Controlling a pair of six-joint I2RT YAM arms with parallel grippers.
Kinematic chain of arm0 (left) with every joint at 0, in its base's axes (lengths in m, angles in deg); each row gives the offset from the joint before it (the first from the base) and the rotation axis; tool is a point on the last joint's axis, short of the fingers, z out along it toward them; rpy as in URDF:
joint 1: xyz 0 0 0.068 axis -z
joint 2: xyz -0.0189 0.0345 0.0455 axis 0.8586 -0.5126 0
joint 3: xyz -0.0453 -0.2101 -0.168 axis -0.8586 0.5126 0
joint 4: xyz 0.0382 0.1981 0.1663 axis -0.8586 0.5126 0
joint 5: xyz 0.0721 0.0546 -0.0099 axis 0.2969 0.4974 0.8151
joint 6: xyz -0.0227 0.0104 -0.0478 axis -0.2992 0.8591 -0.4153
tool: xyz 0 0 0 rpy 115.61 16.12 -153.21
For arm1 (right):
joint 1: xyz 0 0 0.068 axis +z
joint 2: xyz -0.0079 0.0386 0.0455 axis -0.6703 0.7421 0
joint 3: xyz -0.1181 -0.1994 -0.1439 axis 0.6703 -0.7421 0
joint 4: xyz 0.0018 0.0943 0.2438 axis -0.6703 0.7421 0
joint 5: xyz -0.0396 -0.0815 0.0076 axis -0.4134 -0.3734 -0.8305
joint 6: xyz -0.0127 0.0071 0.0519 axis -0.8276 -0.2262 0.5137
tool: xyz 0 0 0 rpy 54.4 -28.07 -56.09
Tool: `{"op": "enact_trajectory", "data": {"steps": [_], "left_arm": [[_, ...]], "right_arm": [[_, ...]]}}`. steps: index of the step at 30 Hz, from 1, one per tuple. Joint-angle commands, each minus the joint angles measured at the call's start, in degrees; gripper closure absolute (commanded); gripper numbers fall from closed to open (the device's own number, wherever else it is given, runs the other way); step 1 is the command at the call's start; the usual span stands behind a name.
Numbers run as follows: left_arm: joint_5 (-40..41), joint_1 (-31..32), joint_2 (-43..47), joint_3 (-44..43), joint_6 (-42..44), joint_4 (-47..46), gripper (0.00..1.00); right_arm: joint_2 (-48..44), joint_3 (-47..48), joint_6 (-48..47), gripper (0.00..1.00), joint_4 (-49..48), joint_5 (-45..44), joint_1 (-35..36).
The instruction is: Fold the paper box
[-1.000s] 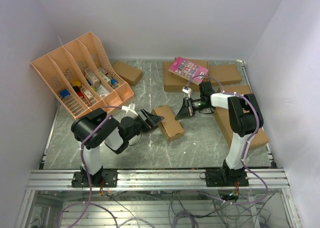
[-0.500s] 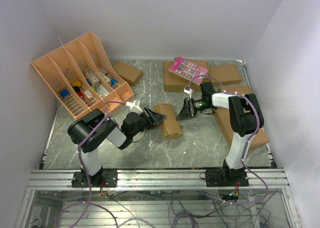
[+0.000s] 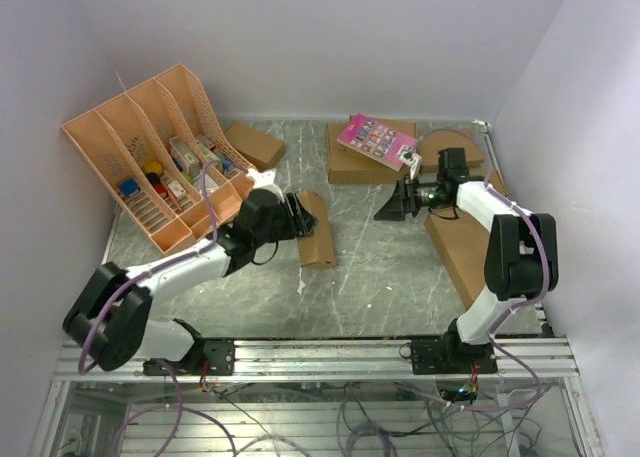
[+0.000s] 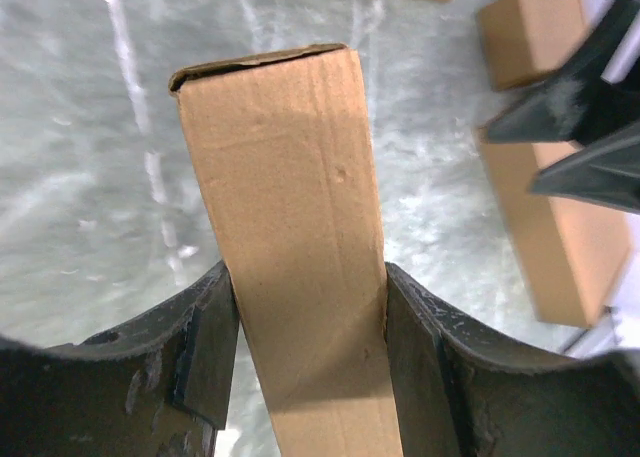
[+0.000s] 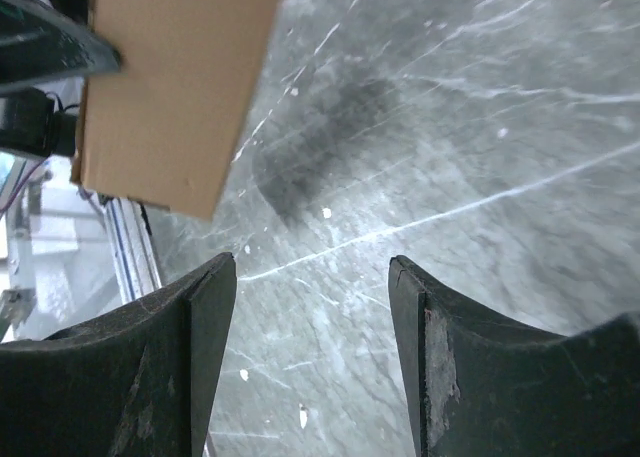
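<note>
The paper box [image 3: 318,235] is a narrow oblong of plain brown cardboard, held lengthwise above the table's middle. My left gripper [image 3: 297,217] is shut on its left side. In the left wrist view the box [image 4: 285,167] runs up from between the jaws, and both fingers press its sides at my left gripper [image 4: 310,312]. My right gripper [image 3: 388,207] hangs apart to the right of the box, open. The right wrist view shows my right gripper [image 5: 312,277] with only marble floor between its fingers and the box's end [image 5: 170,77] at upper left.
An orange file rack [image 3: 150,157] with small items stands at the back left. A small brown box [image 3: 255,145] lies beside it. A brown box with a pink card [image 3: 375,142] and another box [image 3: 450,147] are at the back. A large flat brown box [image 3: 465,247] lies right.
My left arm has reached forward and its jaws have closed on the box, turning it lengthwise and shifting it left. My right gripper has opened and drawn back to the right.
</note>
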Motion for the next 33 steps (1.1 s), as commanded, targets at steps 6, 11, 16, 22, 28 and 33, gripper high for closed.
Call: {"op": "enact_trajectory", "data": {"steps": [6,11,16,22,28,33], "left_arm": [[17.9,-2.3,-0.1,-25.6,27.5,60.8,0.63],[29.7,2.0,-9.3,-34.9,29.6,74.1,0.64],[36.6,7.5,-18.0,-40.2,27.9,79.9,0.62],[37.2,11.7,-27.9,-41.6,26.8,81.0,0.3],[31.6,15.1,-30.3,-41.3,28.2,76.3,0.0],[28.8,17.5,-28.7,-39.6,29.1,74.3,0.01]], "right_arm": [[-5.4,0.2,-1.0,0.38,1.1,3.7,-6.8],[-5.5,0.5,-1.3,0.38,1.6,4.0,-7.3],[-5.5,0.3,-1.3,0.38,1.6,3.9,-7.7],[-5.7,0.2,-1.5,0.37,1.7,3.8,-8.3],[-5.6,0.3,-1.9,0.37,2.2,4.1,-8.7],[-5.6,0.3,-1.8,0.37,2.2,4.3,-8.9]]}}
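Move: The left hand already holds the paper box up off the table. The bare table spot where it goes lies roughly 11 cm back, 9 cm to the left and 11 cm below that hand. From the left hand the organizer tray is some 35 cm left and 13 cm ahead, and the small carton 12 cm left and 18 cm ahead, both about 9 cm lower. From the right hand the spot is about 30 cm left, 13 cm back and 10 cm below. Leftward in an arc, the left hand carries the pinched paper box about 11 cm over, first rising 3 to 4 cm, then sinking some 11 cm while drawing back to set it down. The hand rolls about 85 degrees, its left side rising, until its fingers point mostly down, then they open wide. The empty right hand backs off to the right and slightly up, away from the box. ##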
